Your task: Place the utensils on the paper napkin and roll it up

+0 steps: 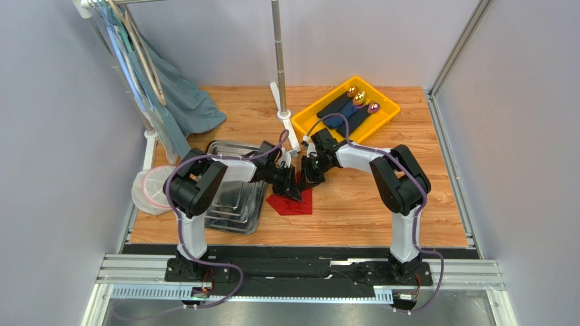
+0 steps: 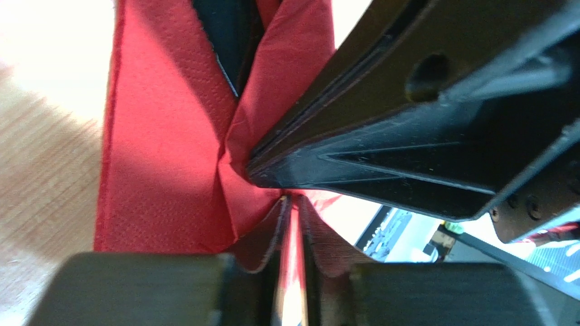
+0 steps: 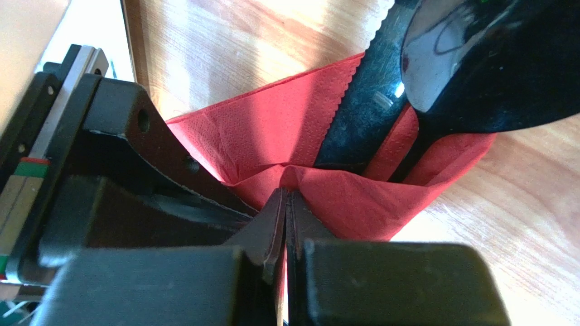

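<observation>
The red paper napkin (image 1: pixel 291 203) lies on the wooden table just right of the steel trays, its edge folded up over the utensils. In the right wrist view a black serrated knife (image 3: pixel 364 109) and a black spoon (image 3: pixel 463 54) lie inside the napkin (image 3: pixel 272 129). My right gripper (image 3: pixel 286 193) is shut on the raised fold. My left gripper (image 2: pixel 291 204) pinches the same napkin (image 2: pixel 163 149) through a narrow slit, tip to tip with the right fingers (image 2: pixel 408 122). From above, the left gripper (image 1: pixel 294 185) and right gripper (image 1: pixel 308 178) meet over the napkin.
Stacked steel trays (image 1: pixel 231 210) sit under the left arm. A yellow bin (image 1: pixel 346 112) at the back right holds dark rolled napkins with shiny utensil heads. A white pole stand (image 1: pixel 280 81) rises behind the grippers. A round white dish (image 1: pixel 153 190) sits at the left edge.
</observation>
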Robot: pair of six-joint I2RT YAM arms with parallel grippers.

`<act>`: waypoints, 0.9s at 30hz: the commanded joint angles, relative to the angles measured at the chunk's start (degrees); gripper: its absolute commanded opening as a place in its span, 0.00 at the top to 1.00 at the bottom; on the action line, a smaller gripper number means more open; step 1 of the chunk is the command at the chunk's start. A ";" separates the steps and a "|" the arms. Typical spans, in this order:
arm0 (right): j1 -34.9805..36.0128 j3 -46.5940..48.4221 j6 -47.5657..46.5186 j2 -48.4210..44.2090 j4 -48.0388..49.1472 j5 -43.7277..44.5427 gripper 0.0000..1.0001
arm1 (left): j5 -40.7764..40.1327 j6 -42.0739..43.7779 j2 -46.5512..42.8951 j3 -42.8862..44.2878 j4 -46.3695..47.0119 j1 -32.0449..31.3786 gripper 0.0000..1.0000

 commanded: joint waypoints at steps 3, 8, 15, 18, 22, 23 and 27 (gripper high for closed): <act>0.35 -0.45 -3.32 3.12 0.95 4.52 1.00 | -5.32 3.94 -4.59 0.11 -3.53 0.38 0.68; 0.18 -1.94 -4.73 3.21 1.13 4.79 1.00 | -8.39 8.85 -12.95 -0.94 -12.48 2.23 0.45; 0.09 -5.37 -6.84 1.36 1.13 6.37 1.00 | -12.71 16.33 -16.04 -0.16 -19.97 5.31 0.33; 0.00 -6.42 -8.33 0.75 0.87 6.98 1.00 | -14.21 16.95 -14.46 0.55 -20.42 5.31 0.33; -0.52 -6.60 -9.91 0.83 0.17 7.34 1.00 | -15.96 17.57 -11.39 2.57 -20.51 5.31 0.32; -0.61 -6.17 -10.35 1.01 -0.18 7.42 1.00 | -17.01 17.83 -10.34 3.35 -20.59 5.22 0.32; -0.61 -5.11 -10.97 1.54 -1.33 7.78 1.00 | -17.72 18.18 -7.61 5.12 -21.47 4.61 0.32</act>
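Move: The left hand has the near part of the napkin's fold between its fingertips. The napkin's left edge, its next place, lies about 8 cm to its left and 1 cm ahead, just below it. The metal tray's middle is some 20 cm left and 3 cm ahead, and the spoon bowl about 10 cm ahead and 2 cm left. From the right hand, the napkin fold is directly under its tips, while that left edge is about 10 cm left and 3 cm back. Up and leftward in an arc, the left hand lets go of the fold, opening its fingers wide. It rises about 5 cm, then sinks again to table height some 8 cm left, over the napkin's left edge beside the tray, fingers tipping steeper. The right hand stays put, its shut fingertips still pressing down on the fold, turning only slightly. ##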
